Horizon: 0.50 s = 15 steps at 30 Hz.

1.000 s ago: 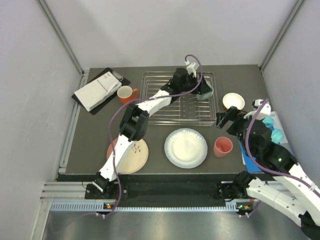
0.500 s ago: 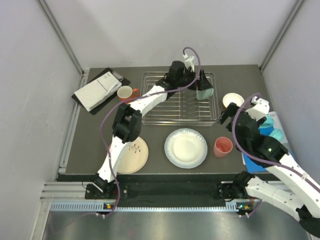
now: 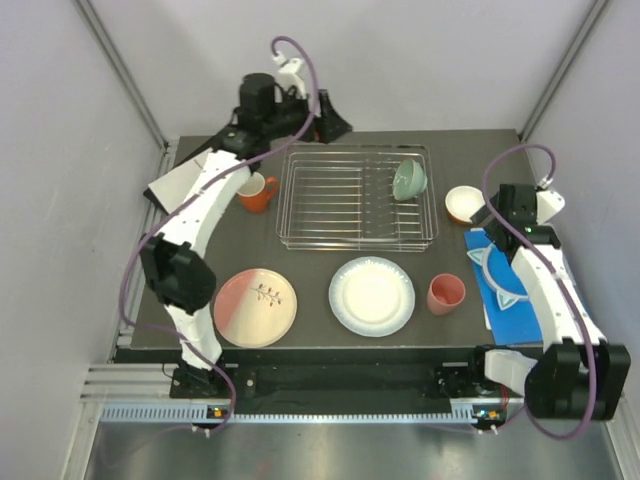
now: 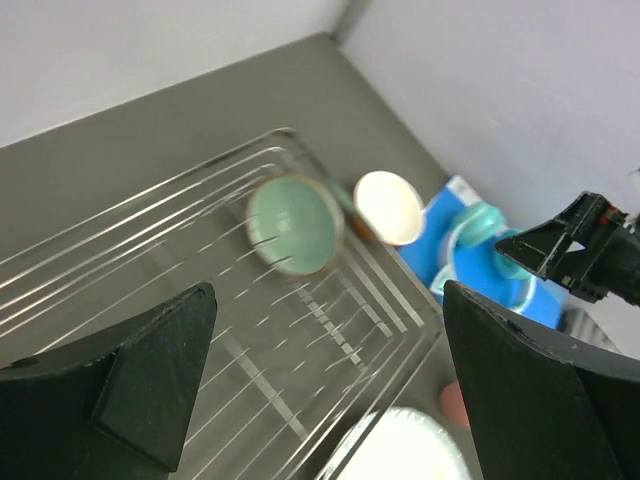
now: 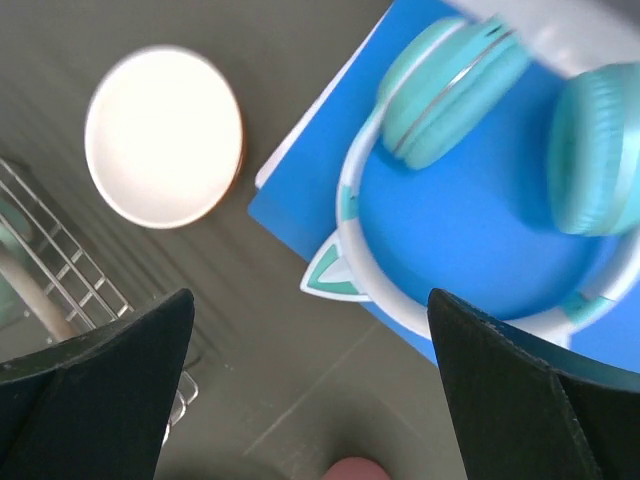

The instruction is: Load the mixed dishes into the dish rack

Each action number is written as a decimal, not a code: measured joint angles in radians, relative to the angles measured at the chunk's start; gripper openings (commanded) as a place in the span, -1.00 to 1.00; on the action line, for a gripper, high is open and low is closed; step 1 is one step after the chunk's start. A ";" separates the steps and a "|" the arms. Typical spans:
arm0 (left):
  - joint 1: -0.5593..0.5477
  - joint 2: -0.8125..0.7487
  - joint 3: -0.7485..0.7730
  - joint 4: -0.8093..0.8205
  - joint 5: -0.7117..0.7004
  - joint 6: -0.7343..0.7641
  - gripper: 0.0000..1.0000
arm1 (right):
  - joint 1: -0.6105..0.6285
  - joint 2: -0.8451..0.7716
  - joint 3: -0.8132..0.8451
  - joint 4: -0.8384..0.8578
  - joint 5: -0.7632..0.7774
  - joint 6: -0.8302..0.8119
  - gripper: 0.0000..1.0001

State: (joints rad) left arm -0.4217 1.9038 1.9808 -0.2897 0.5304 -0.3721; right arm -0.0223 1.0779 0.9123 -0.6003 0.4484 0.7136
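The mint green bowl (image 3: 409, 179) (image 4: 295, 222) leans on its edge in the back right corner of the silver wire dish rack (image 3: 340, 205) (image 4: 150, 270). My left gripper (image 3: 330, 122) (image 4: 328, 300) hangs open and empty, high over the rack's back edge. The orange mug (image 3: 256, 191) stands left of the rack. In front of it lie the pink-and-cream plate (image 3: 254, 306) and the white plate (image 3: 372, 295), with the salmon-pink cup (image 3: 446, 294) (image 5: 355, 468) to their right. Open and empty, my right gripper (image 3: 500, 222) (image 5: 308, 300) hovers over the table right of the rack.
A small white bowl (image 3: 466, 204) (image 5: 163, 135) sits right of the rack. Turquoise headphones (image 3: 505, 280) (image 5: 480, 170) lie on a blue pad (image 3: 515, 315) (image 5: 450, 230) at the right edge. A black-and-white booklet (image 3: 190, 180) lies at the back left, partly under my left arm.
My left gripper opened, left the mint green bowl in the rack, then rose and pulled back to the left. My right arm swung to the right, over the blue pad.
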 measured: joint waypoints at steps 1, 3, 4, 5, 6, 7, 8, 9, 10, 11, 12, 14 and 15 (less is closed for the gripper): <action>0.026 -0.027 -0.015 -0.025 -0.002 0.016 0.98 | -0.006 0.036 0.003 0.010 -0.027 -0.003 0.99; 0.091 -0.097 -0.072 -0.066 -0.012 0.058 0.98 | -0.012 0.115 0.016 0.029 -0.089 -0.006 0.99; 0.122 -0.129 -0.101 -0.091 -0.023 0.076 0.98 | -0.012 0.146 0.025 0.040 -0.122 -0.006 0.99; 0.148 -0.158 -0.130 -0.107 -0.032 0.096 0.98 | -0.012 0.169 0.033 0.054 -0.145 -0.006 0.99; 0.166 -0.187 -0.159 -0.124 -0.045 0.115 0.98 | -0.012 0.183 0.040 0.063 -0.163 -0.006 0.99; 0.176 -0.214 -0.184 -0.149 -0.058 0.135 0.98 | -0.013 0.201 0.052 0.075 -0.183 -0.006 0.99; 0.178 -0.232 -0.201 -0.164 -0.067 0.150 0.98 | -0.013 0.211 0.060 0.084 -0.193 -0.006 0.99; 0.177 -0.253 -0.222 -0.178 -0.080 0.169 0.98 | -0.014 0.224 0.073 0.088 -0.203 -0.005 0.99; 0.174 -0.274 -0.241 -0.200 -0.088 0.189 0.98 | -0.014 0.236 0.086 0.096 -0.212 -0.005 1.00; 0.170 -0.296 -0.262 -0.220 -0.104 0.210 0.98 | -0.015 0.248 0.098 0.104 -0.219 -0.005 0.99; 0.169 -0.312 -0.276 -0.235 -0.113 0.225 0.98 | -0.016 0.257 0.106 0.109 -0.222 -0.005 0.99; 0.166 -0.352 -0.315 -0.270 -0.140 0.259 0.98 | -0.025 0.281 0.121 0.127 -0.228 -0.005 0.99; 0.167 -0.370 -0.331 -0.289 -0.156 0.272 0.98 | -0.031 0.296 0.126 0.138 -0.229 -0.005 0.99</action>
State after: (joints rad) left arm -0.2543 1.5333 1.6497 -0.5785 0.3740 -0.1001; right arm -0.0532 1.3739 1.0378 -0.4625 0.2192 0.7090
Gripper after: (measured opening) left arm 0.991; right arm 0.996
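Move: The white bowl lies about 13 cm ahead of the right hand, 3 cm to its left and 11 cm lower; from that hand, the headphones are roughly 2 cm back and 12 cm right, and the pink cup 12 cm back and 8 cm left. The orange mug is about 24 cm left of the high left hand, 2 cm ahead and 26 cm below, with the racked green bowl some 21 cm to its right and 3 cm ahead. The open right hand reaches about 7 cm forward towards the white bowl, edging left and sinking some 3 cm early on before running nearly level, its wrist turning slightly counter-clockwise and its fingers touching nothing. Meanwhile the empty left hand swings about 14 cm left over the rack towards the orange mug, then also draws back 5 cm and sinks a little, rolling its left side up nearly 20 degrees with the fingers kept wide open. ##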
